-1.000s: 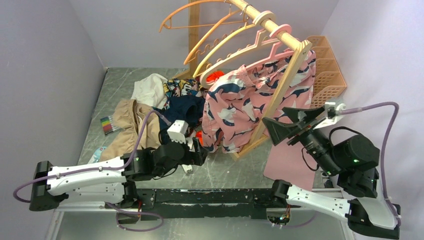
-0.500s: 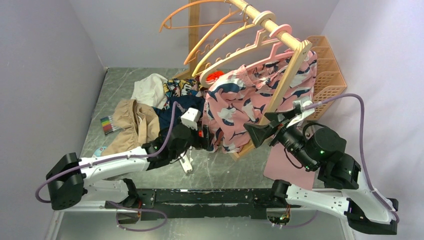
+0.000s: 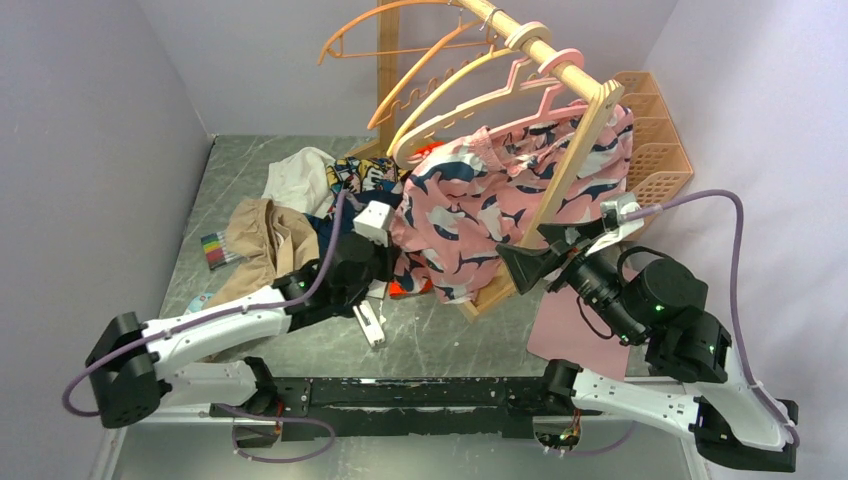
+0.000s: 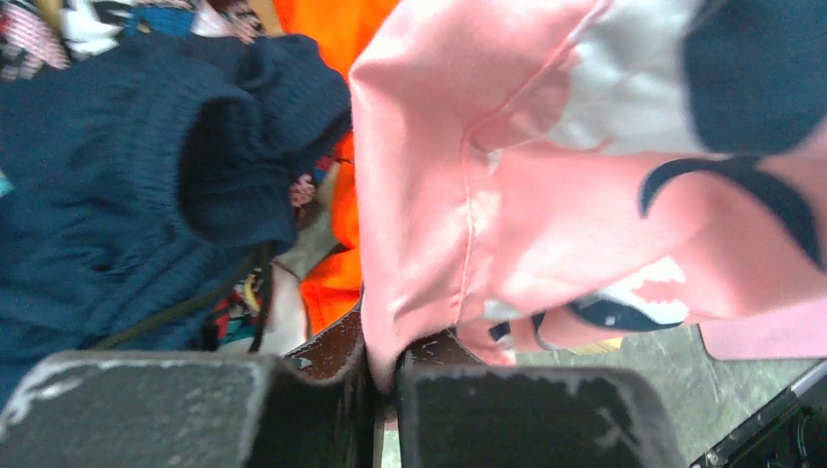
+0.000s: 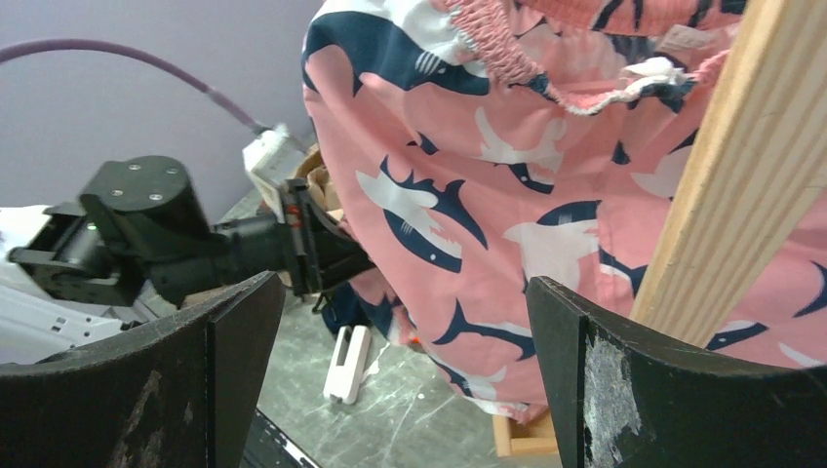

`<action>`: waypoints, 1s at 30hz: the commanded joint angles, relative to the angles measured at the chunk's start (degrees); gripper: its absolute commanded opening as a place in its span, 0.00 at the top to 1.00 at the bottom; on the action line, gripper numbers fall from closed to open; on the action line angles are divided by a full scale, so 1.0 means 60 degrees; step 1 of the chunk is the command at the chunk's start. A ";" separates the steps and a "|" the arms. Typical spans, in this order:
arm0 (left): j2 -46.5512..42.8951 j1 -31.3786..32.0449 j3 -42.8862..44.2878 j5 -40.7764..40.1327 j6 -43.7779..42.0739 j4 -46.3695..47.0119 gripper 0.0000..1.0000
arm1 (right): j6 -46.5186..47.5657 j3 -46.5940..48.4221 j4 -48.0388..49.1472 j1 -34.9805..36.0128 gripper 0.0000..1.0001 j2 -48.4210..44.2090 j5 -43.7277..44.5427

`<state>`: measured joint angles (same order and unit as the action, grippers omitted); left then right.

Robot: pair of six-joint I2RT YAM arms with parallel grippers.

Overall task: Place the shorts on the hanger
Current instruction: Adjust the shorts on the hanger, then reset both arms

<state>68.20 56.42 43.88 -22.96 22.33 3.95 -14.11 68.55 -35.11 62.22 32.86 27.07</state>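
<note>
The pink shorts (image 3: 500, 205) with navy and white sharks hang from the wooden rack, their gathered waistband up by the pink hanger (image 3: 515, 78) on the rail. My left gripper (image 3: 392, 262) is shut on the shorts' lower left hem. In the left wrist view a fold of pink cloth (image 4: 546, 195) is pinched between the two closed fingers of that gripper (image 4: 385, 361). My right gripper (image 3: 520, 262) stands open just right of the shorts' lower edge. Its wide jaws (image 5: 405, 322) frame the shorts (image 5: 507, 195) without touching them.
A slanted wooden rack leg (image 3: 560, 170) crosses in front of the shorts. Orange hangers (image 3: 400, 25) and a yellow hanger (image 3: 440, 95) share the rail. A navy garment (image 4: 117, 166), an orange-red garment (image 4: 332, 39), a tan garment (image 3: 255, 245), a white clip (image 3: 370, 322) and an orange basket (image 3: 655, 140) surround it.
My left gripper reached forward to the shorts' hem and shut on it, drawing the cloth leftward. The right arm swung in toward the shorts, still open.
</note>
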 commanded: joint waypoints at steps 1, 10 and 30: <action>-0.0861 -0.0063 -0.0070 -0.1326 0.0032 -0.1246 0.88 | 0.0168 0.0145 -0.0067 -0.0042 0.00 -0.0283 0.0605; -0.1311 -0.0073 -0.0062 -0.0631 0.0228 -0.2505 0.39 | 0.0021 0.0164 -0.0304 -0.0038 0.00 -0.0072 0.0639; -0.5536 -0.0072 0.0616 -0.2789 0.3298 -0.7924 0.01 | -0.4941 -0.2175 -0.0817 -0.0037 0.00 0.1479 0.3646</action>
<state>37.71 56.34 46.76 -33.89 39.38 -35.79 -28.42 56.12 -34.89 62.19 39.20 38.35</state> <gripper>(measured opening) 0.990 0.997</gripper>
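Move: My left fingers are still shut on the shorts' hem. The hanging shorts' middle is roughly 7 cm ahead, 18 cm to the right and 10 cm above that hand. The navy cloth is about 12 cm ahead, 12 cm left and 15 cm down, the white device 6 cm back, 7 cm left and 19 cm down. From my open right hand the shorts' middle is some 12 cm ahead, 5 cm left and 12 cm down, the post 9 cm ahead and 5 cm right. I draw the pinched hem about 5 cm to the left with my left hand, spread the fingers wide to let it go, then carry on left, backing off and rising over the clothes, some 13 cm leftward in all. My right hand, open throughout, hovers and then drops about 10 cm and slightly forward towards the shorts' lower part beside the post, tipping down and turning clockwise some 15 degrees. ##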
